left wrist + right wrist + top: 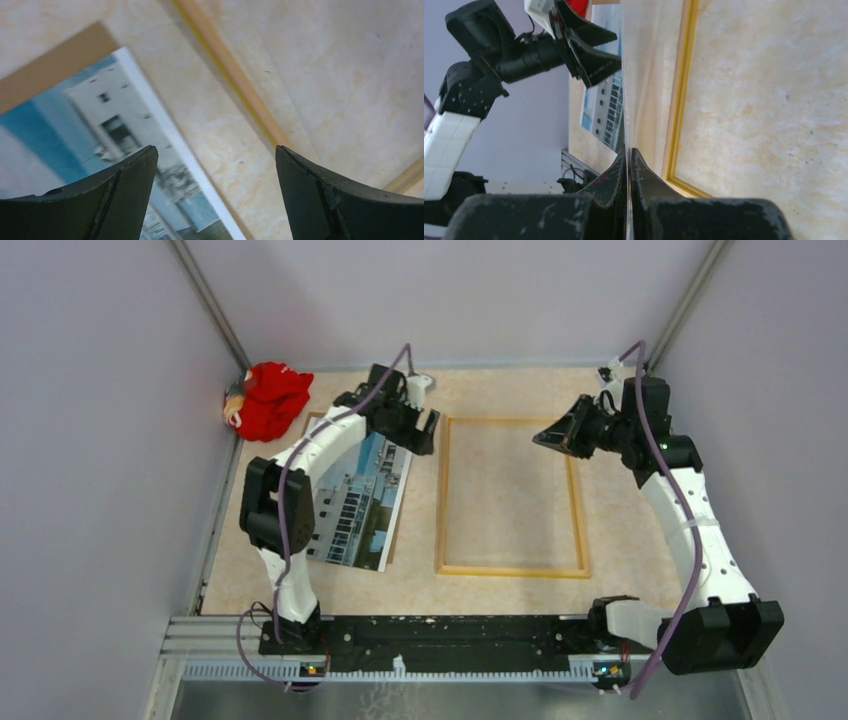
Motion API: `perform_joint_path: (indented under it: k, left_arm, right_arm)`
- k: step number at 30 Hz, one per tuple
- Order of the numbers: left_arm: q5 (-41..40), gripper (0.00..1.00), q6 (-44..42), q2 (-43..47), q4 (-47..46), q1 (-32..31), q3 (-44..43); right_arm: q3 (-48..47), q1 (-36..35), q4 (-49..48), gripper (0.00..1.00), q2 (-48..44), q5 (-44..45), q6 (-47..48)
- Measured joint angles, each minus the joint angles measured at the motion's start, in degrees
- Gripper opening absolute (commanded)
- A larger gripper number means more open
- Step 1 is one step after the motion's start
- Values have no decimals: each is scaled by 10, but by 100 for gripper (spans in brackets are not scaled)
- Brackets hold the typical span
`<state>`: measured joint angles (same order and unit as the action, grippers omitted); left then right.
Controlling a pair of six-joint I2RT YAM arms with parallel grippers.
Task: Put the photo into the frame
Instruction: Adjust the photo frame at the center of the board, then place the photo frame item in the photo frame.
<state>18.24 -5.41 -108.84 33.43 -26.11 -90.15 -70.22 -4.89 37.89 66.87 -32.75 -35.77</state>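
The photo [360, 495] lies face up at the left, a white building against blue sky, on top of a brown backing board [50, 65]. My left gripper [425, 432] hovers open over the photo's [100, 115] right edge, with bare table between its fingertips [150, 155]. The frame [512, 570] lies flat in the middle with its wood-coloured side up, and one rail [225, 65] shows in the left wrist view. My right gripper [629, 150] is shut on a thin clear sheet [625, 100] seen edge-on. It holds the sheet above the frame's [681, 100] far right corner [545, 437].
A red cloth bundle [270, 400] sits in the far left corner. Grey walls close in the table on the left, back and right. The black arm rail [430, 635] runs along the near edge.
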Motion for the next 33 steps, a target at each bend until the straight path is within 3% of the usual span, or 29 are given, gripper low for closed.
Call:
perform_joint_path:
  k: [4, 7, 16, 33]
  left_arm:
    - [12, 98, 4, 9, 0, 81, -12]
    - [16, 98, 3, 9, 1, 105, -6]
    - [34, 95, -10, 12, -2, 72, 61]
    - [35, 87, -26, 2, -4, 42, 70]
  right_arm:
    - [0, -4, -32, 0, 10, -28, -22]
    - [0, -4, -50, 0, 22, -41, -24]
    - [79, 17, -90, 0, 89, -44, 6]
    - [59, 32, -18, 0, 143, 80, 125]
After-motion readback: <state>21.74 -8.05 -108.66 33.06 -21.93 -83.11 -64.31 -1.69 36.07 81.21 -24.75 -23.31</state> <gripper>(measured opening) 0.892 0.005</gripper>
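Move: My empty left hand is open above the left bar of the photo frame, whose middle lies some 18 cm to the right, 4 cm back and about 11 cm below. The photo's middle is about 15 cm to the left and 4 cm back, some 12 cm down. From my right hand, which already holds the clear sheet, the frame's middle lies roughly 6 cm ahead, 6 cm to the left and 27 cm below; its right bar is about 7 cm to the right and 6 cm ahead. With my right fingers still shut on the clear sheet, I rise barely at first, then lower towards the frame by some 13 cm, easing right towards its right bar and a little forward, while the hand's left side dips and its fingers tip farther down. My open left hand swings about 7 cm left and 4 cm forward, clear of the frame, then comes back and sinks, ending about 4 cm lower, still touching nothing. ##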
